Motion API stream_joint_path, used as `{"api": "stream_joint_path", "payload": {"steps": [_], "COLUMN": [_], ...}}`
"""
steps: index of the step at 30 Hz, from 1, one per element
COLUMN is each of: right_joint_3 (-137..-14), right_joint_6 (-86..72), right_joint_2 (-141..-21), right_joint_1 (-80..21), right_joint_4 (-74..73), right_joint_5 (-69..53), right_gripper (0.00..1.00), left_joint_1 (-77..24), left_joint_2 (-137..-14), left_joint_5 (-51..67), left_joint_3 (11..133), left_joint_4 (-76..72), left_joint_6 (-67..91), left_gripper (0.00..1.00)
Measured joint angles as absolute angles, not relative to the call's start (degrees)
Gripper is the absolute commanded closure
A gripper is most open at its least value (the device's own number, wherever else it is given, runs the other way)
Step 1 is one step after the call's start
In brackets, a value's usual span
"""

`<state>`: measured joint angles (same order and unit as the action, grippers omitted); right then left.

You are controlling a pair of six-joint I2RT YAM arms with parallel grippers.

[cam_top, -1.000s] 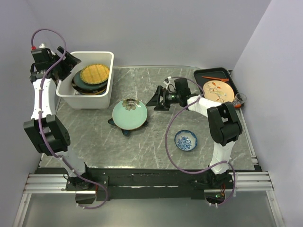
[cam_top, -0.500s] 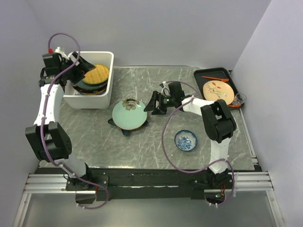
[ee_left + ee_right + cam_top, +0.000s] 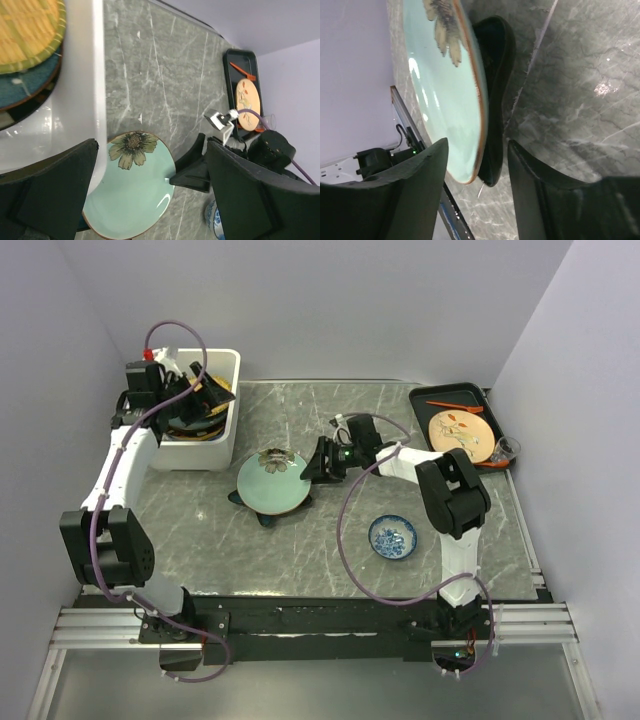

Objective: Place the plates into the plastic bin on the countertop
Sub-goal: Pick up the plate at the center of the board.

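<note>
A pale green floral plate [image 3: 272, 480] rests on a dark teal star-shaped plate [image 3: 264, 515] on the grey countertop [image 3: 330, 540]. My right gripper [image 3: 312, 466] is at their right edge. In the right wrist view its jaws [image 3: 480, 185] are open and straddle both rims, with the green plate [image 3: 437, 90] and the dark plate [image 3: 496, 90] between them and gaps on each side. The white plastic bin [image 3: 190, 450] holds stacked plates with a yellow woven one [image 3: 25, 25] on top of a teal one [image 3: 22, 87]. My left gripper [image 3: 198, 392] hangs wide open over the bin, holding nothing.
A small blue-and-white dish [image 3: 392, 536] lies at the front right. A black tray [image 3: 450, 396] with a tan plate [image 3: 460, 432] sits at the back right, a small glass [image 3: 506, 450] beside it. Walls close in at the back and both sides.
My right gripper slid left onto the edge of the green plate and its jaws narrowed. My left gripper swung right, from over the bin's left wall to above the stack.
</note>
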<state>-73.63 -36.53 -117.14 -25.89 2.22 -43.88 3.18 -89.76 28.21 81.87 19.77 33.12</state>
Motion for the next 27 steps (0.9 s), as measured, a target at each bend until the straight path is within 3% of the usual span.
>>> {"api": "stream_joint_path", "payload": {"steps": [8,13,16,27], "right_joint_3": [-74.06,-74.06,-74.26,-74.26], "right_joint_6": [-36.86,-37.63,-38.3,-39.57], "right_joint_2": [-119.39,-119.42,-119.42,-119.39], "right_joint_1": [-26.5,-26.55,-26.65,-26.65], "right_joint_4": [2.09,2.63,3.51,3.4], "right_joint_5": [-42.89,-43.2,-43.86,-43.33], "right_gripper": [0.53,0.8,0.89,0.97], "left_joint_1": [0.54,-0.21,-0.89,-1.21], "left_joint_2": [-89.76,-89.76,-89.8,-89.95], "left_joint_5": [28.23,28.1,28.1,28.1], "left_joint_3": [80.62,80.47,80.47,79.9], "left_joint_4": [19.55,19.55,19.57,19.55], "left_joint_6": [32.58,32.51,32.27,32.1], "left_gripper": [0.06,0.05,0.05,0.05]}}
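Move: From the right hand, whose half-open fingers are at the plate's right rim, the plate's middle lies about 9 cm left and 3 cm back, some 2 cm below. The plastic bin is about 28 cm left and 14 cm ahead; the blue bowl is about 19 cm right and 16 cm back, 5 cm below. From the left hand, the plate is some 16 cm right, 12 cm back and 21 cm below. The right hand sinks about 1 cm and pinches the plate's right rim; the left hand moves 3 cm right. ##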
